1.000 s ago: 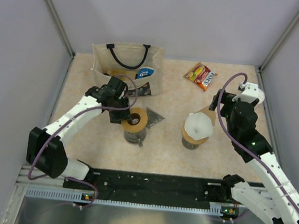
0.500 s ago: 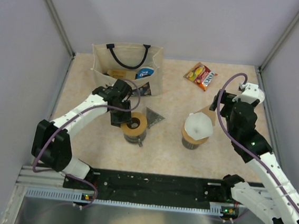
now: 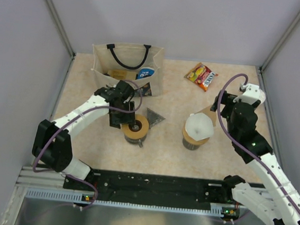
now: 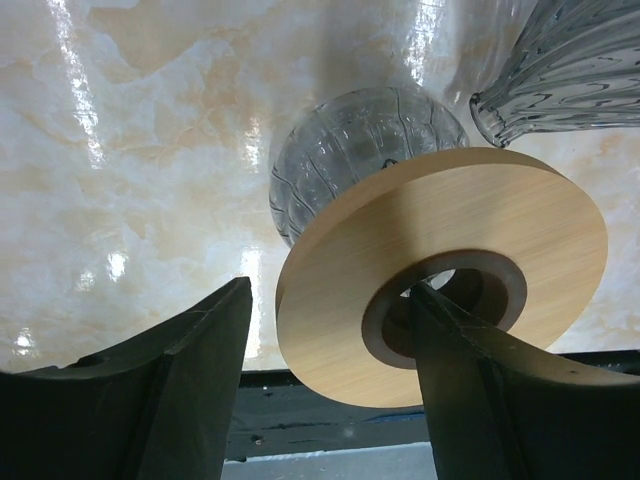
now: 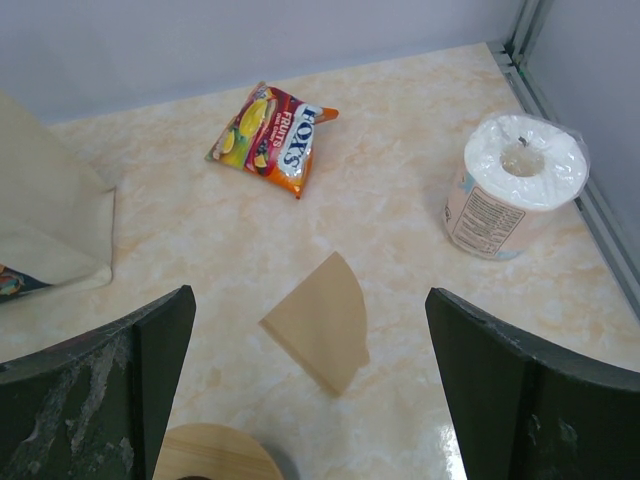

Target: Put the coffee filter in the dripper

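Observation:
The dripper's flat tan ring (image 3: 136, 126) with its dark centre hole (image 4: 450, 300) rests on a clear glass cup (image 4: 350, 150). Its clear ribbed cone (image 3: 154, 115) lies on the table just right of the ring, seen also in the left wrist view (image 4: 575, 65). My left gripper (image 3: 121, 120) is open and straddles the ring's near rim (image 4: 330, 290). One finger (image 4: 470, 390) stands at the hole and the other finger (image 4: 170, 390) is clear of the edge. The coffee filter (image 5: 320, 320), a folded tan paper fan, lies flat on the table (image 3: 212, 114). My right gripper (image 5: 308, 300) hangs wide open above it.
A white translucent cone (image 3: 199, 126) sits on a second tan ring by the right arm. A canvas tote bag (image 3: 126, 67) stands at the back left. A snack packet (image 5: 275, 135) and a wrapped paper roll (image 5: 515, 185) lie behind the filter. Walls close in both sides.
My left arm has lowered a little over the tan ring and its jaws have widened around the rim. The right arm has not moved.

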`<action>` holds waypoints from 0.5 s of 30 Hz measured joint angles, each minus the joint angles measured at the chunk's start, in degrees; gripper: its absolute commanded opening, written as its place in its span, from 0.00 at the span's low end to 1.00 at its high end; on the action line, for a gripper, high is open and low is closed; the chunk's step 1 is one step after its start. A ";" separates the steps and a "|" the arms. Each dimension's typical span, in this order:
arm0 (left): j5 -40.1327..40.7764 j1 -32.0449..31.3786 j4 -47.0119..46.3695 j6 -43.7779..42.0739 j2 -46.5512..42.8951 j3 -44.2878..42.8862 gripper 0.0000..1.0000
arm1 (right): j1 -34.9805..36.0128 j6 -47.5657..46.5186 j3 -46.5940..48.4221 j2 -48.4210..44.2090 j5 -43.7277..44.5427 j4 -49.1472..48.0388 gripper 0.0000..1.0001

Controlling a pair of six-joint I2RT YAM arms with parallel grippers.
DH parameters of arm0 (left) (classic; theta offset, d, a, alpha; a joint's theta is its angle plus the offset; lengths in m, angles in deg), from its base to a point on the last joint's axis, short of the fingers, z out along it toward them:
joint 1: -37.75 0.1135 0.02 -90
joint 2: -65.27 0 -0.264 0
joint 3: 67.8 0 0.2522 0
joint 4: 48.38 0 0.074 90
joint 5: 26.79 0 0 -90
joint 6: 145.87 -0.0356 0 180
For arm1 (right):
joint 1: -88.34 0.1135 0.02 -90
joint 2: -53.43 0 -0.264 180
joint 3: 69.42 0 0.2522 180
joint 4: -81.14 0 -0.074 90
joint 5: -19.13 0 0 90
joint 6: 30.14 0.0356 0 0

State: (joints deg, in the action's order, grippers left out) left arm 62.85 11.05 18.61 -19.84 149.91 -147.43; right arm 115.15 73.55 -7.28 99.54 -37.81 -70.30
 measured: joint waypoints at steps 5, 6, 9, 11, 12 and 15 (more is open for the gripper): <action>0.79 -0.04 0.37 -0.11 -0.04 -0.02 0.85 | 0.00 0.00 0.00 0.00 0.00 -0.02 0.99; 1.07 -0.04 0.61 -0.11 -0.17 -0.04 0.95 | 0.00 0.00 0.00 0.00 0.00 -0.02 0.99; 1.88 -0.04 1.75 -0.24 -1.20 -0.72 0.99 | 0.00 0.00 0.00 0.00 0.00 -0.02 0.99; 2.56 -0.04 1.90 -0.20 -2.82 -1.84 0.99 | 0.00 -0.02 0.00 0.00 0.00 -0.02 0.99; 2.84 -0.04 1.68 -0.22 -3.74 -2.62 0.99 | 0.00 -0.02 0.00 0.00 0.00 -0.02 0.99; 3.04 -0.04 0.70 -0.15 -5.07 -5.81 0.99 | 0.00 -0.02 -0.02 0.00 0.02 -0.02 0.99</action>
State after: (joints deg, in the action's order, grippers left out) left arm 65.89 11.01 19.31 -19.99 144.84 -153.24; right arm 115.15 73.53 -7.31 99.54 -37.79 -70.32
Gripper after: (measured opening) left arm 0.987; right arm 0.988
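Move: Around the near-left rim of the wooden ring, the left fingers are already slackened: the ring's middle lies about 4 cm to their right, level fore and aft, some 1 cm below, with the glass jug under it, its middle 6 cm down. The ribbed dripper lies on the table roughly 8 cm ahead, 13 cm right and 9 cm below. From the idle right hand that dripper is about 28 cm left, 2 cm ahead and 26 cm lower. Spreading its fingers from about two-thirds to fully open, the left hand first stays low at the ring, easing under 1 cm left, then lifts off quickly, about 5 cm up and 2 cm forward. One finger comes out of the ring's hole and the other away from its outer edge, while the wrist tips the fingertips some 10 degrees forward. ##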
